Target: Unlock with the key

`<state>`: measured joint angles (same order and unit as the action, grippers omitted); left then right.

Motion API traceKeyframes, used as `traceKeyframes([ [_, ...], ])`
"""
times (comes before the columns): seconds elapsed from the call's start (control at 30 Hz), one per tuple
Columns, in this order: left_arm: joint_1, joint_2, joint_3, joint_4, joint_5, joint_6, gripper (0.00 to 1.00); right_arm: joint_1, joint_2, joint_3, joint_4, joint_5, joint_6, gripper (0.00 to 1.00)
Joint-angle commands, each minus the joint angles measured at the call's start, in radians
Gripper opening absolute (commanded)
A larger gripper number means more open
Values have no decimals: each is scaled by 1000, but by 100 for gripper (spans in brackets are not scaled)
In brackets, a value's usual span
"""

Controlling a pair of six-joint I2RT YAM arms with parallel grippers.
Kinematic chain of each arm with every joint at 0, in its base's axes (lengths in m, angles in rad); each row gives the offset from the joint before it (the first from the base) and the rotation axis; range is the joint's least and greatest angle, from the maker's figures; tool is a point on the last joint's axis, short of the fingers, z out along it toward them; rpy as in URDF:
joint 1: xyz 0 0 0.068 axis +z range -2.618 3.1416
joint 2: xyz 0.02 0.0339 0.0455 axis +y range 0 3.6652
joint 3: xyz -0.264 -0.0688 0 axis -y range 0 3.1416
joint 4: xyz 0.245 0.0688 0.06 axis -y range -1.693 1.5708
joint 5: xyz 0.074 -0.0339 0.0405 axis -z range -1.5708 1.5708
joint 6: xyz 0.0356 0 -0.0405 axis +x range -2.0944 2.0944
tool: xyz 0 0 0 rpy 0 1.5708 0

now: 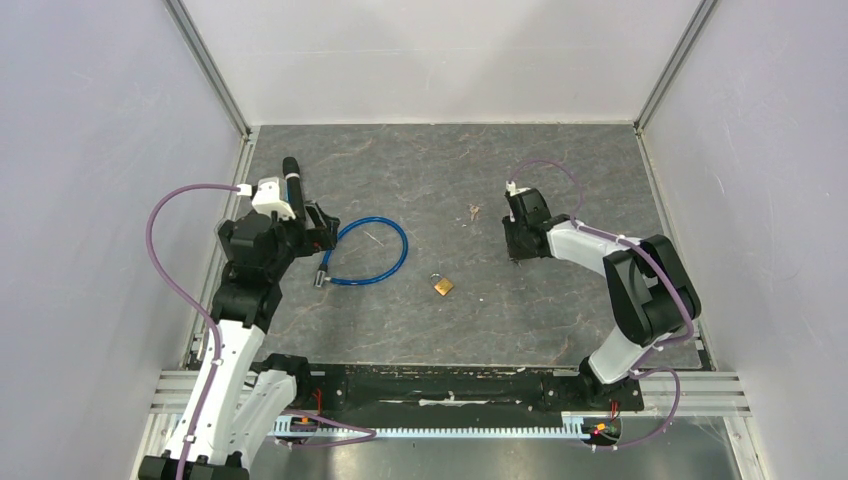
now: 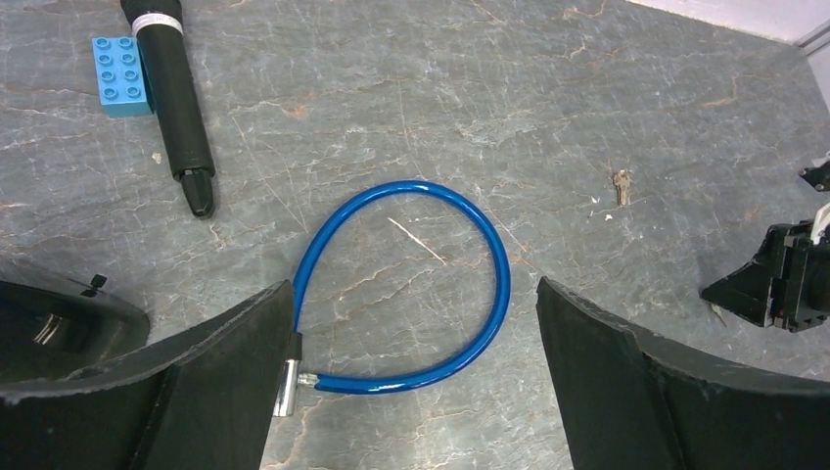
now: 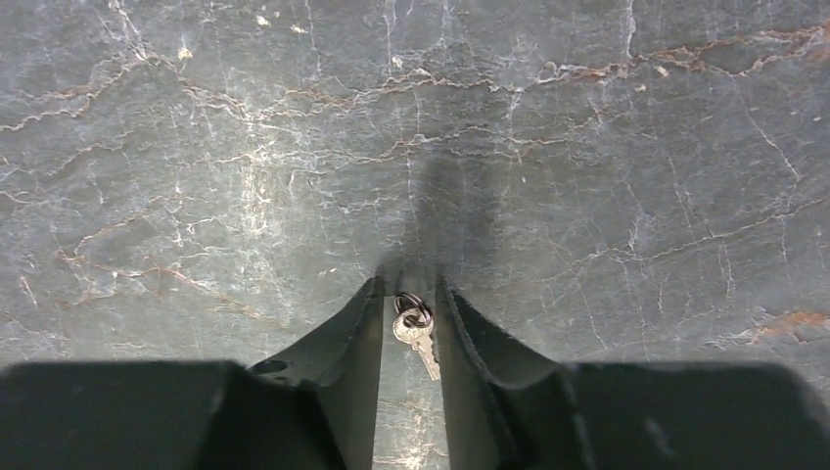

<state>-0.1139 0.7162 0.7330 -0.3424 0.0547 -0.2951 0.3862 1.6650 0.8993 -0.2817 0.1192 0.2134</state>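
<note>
A small silver key (image 3: 415, 331) on a ring lies on the dark stone table between the fingers of my right gripper (image 3: 409, 282). The jaws stand narrow around it, with a gap showing on the key's left side. From above, the right gripper (image 1: 513, 246) points down at the table and hides this key. A brass padlock (image 1: 443, 287) lies in the middle of the table, apart from both grippers. A blue cable lock (image 2: 431, 294) forms a loop, its metal end (image 2: 288, 388) beside my left finger. My left gripper (image 2: 413, 286) hangs wide open over the loop.
Another small key (image 2: 621, 186) lies loose on the table left of the right gripper. A black cylinder (image 2: 176, 98) and a blue toy brick (image 2: 122, 73) lie at the far left. White walls enclose the table (image 1: 560, 310) on three sides.
</note>
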Motion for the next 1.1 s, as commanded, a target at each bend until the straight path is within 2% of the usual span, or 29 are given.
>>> traceKeyframes([
  [0.0,-3,7,6,26,28,10,97,1,-14,-31,31,-50,-2,24],
  [0.23,-32,45,18,43,70,-52,95,2,-80,-59,34,-80,15,0],
  [0.33,-118,77,40,45,32,-70,95,2,-117,-63,41,-108,41,0],
  [0.47,-312,129,58,87,-87,-82,95,2,-182,-63,53,-156,92,0],
  [0.7,-504,257,44,302,-100,-149,93,3,-320,-53,85,-234,189,0],
  [0.9,-668,361,27,527,-122,-36,94,7,-396,-34,117,-324,266,0],
  [1.07,-752,419,-20,753,-114,39,95,19,-450,1,120,-341,296,0],
])
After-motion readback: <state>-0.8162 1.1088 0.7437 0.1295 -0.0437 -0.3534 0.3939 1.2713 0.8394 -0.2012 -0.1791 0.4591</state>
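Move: The key lies right between the right hand's fingertips, about 1 cm below the hand point and 1 cm back. The other keys lie some 10 cm ahead and 9 cm left, and the padlock about 6 cm back and 16 cm left, both at table height. From the left hand the padlock is about 23 cm right, 2 cm back and 22 cm down; the blue hose ring is about 6 cm ahead and 6 cm right, equally low. The key on the table is pinched by the right hand, which closes its part-open fingers fully while slipping about 1 cm back. That hand then rises some 13 cm, drifting left and rolling its left side up about 30 degrees. The left hand, fingers still wide open, meanwhile sweeps about 23 cm right, high over the hose ring towards the padlock, turning clockwise. ##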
